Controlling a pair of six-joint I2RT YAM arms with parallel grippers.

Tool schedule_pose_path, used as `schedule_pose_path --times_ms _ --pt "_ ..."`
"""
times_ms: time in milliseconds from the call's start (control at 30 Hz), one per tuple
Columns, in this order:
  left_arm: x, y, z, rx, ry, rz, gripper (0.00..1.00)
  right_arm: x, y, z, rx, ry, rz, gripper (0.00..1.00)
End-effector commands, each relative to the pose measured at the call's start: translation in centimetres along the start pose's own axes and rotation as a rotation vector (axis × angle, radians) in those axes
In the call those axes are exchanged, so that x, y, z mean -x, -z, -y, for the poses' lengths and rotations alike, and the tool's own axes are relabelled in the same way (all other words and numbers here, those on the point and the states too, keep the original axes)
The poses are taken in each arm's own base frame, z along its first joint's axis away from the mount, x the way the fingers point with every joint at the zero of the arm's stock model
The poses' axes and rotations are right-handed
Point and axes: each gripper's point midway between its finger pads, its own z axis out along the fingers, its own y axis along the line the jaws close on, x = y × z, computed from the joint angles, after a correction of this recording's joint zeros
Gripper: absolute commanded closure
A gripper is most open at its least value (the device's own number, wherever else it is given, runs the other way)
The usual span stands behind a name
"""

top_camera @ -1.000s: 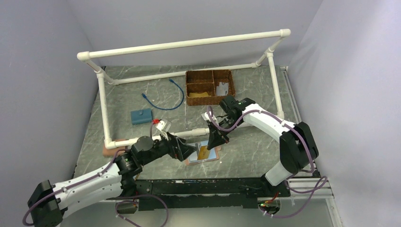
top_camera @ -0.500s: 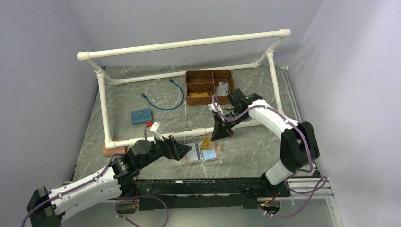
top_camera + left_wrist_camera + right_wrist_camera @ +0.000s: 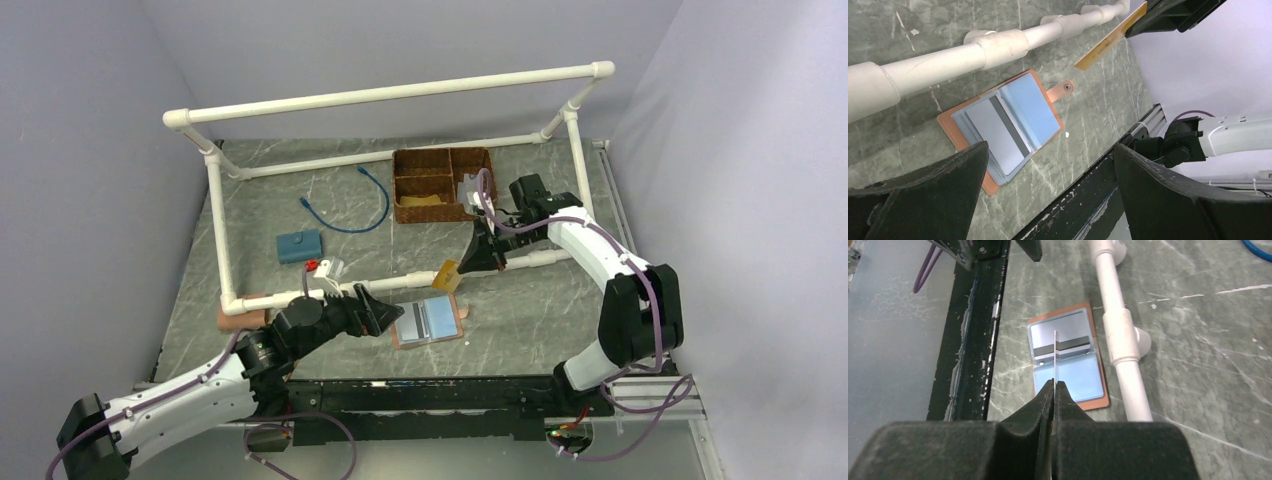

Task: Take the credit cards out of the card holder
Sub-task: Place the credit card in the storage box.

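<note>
The card holder [image 3: 430,321] lies open on the table, reddish-brown with a grey-blue lining [image 3: 1035,107] [image 3: 1068,375]. A grey card with a dark stripe [image 3: 995,131] shows in its left half. My right gripper [image 3: 466,264] is shut on a yellowish-tan credit card [image 3: 447,275], held in the air above and behind the holder, near the white pipe. The left wrist view shows that card [image 3: 1110,37] tilted; the right wrist view shows it edge-on [image 3: 1054,352] between the right gripper's [image 3: 1054,384] closed tips. My left gripper [image 3: 392,318] [image 3: 1050,147] stands open just left of the holder, holding nothing.
A white pipe frame [image 3: 400,280] runs just behind the holder. A wicker basket [image 3: 432,170] with compartments stands at the back. A blue wallet [image 3: 299,245] and a blue cable [image 3: 350,205] lie at the back left. A black rail [image 3: 440,395] edges the table front.
My right gripper has lifted the yellowish card out of the holder and carried it up and back to the right. My left gripper has moved only slightly.
</note>
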Motion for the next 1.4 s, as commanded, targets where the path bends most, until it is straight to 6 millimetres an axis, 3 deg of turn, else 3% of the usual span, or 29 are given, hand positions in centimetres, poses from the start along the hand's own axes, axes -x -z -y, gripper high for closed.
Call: schedule_pose_path --times_ms 0,567,900,1100,1367 --pt "0.6 0.1 -0.2 0.014 0.047 0.033 0.0 2.0 0.9 0.5 -0.033 0.028 0.076 1.0" --pt "-0.2 0.1 -0.6 0.05 0.051 -0.015 0.0 4.2 2.5 4.3 -0.198 -0.044 0.099 1.0" --pt "-1.5 0.2 -1.4 0.092 0.099 -0.07 0.0 9.1 4.2 10.6 -0.44 -0.134 0.217 1.0" --pt "-1.5 0.9 -2.0 0.122 0.126 -0.065 0.01 10.6 4.5 14.1 -0.536 -0.218 0.255 1.0" --pt "-1.8 1.0 -2.8 0.159 0.155 -0.06 0.01 12.2 4.7 17.0 -0.63 -0.247 0.288 1.0"
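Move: The right hand already pinches the gold credit card. The storage box's near-left compartment, where gold cards lie, is about 24 cm ahead of this hand, 9 cm to its left and 12 cm below; the silver cards' compartment is some 26 cm ahead and 3 cm to the right, and the card holder about 6 cm back and 8 cm left, 14 cm below. From the left hand the near-left compartment is roughly 33 cm ahead, 9 cm right and 11 cm lower. With the gold card still pinched in its shut fingers, the right hand carries it forward about 17 cm away from the card holder to the near side of the storage box, slowly at first and then faster, rising some 4 cm and turning about 35 degrees clockwise so the fingers swing from pointing left to forward-left. The empty left hand, fingers staying wide open, sinks about 3 cm beside the card holder and tips slightly further downward, without touching it. ##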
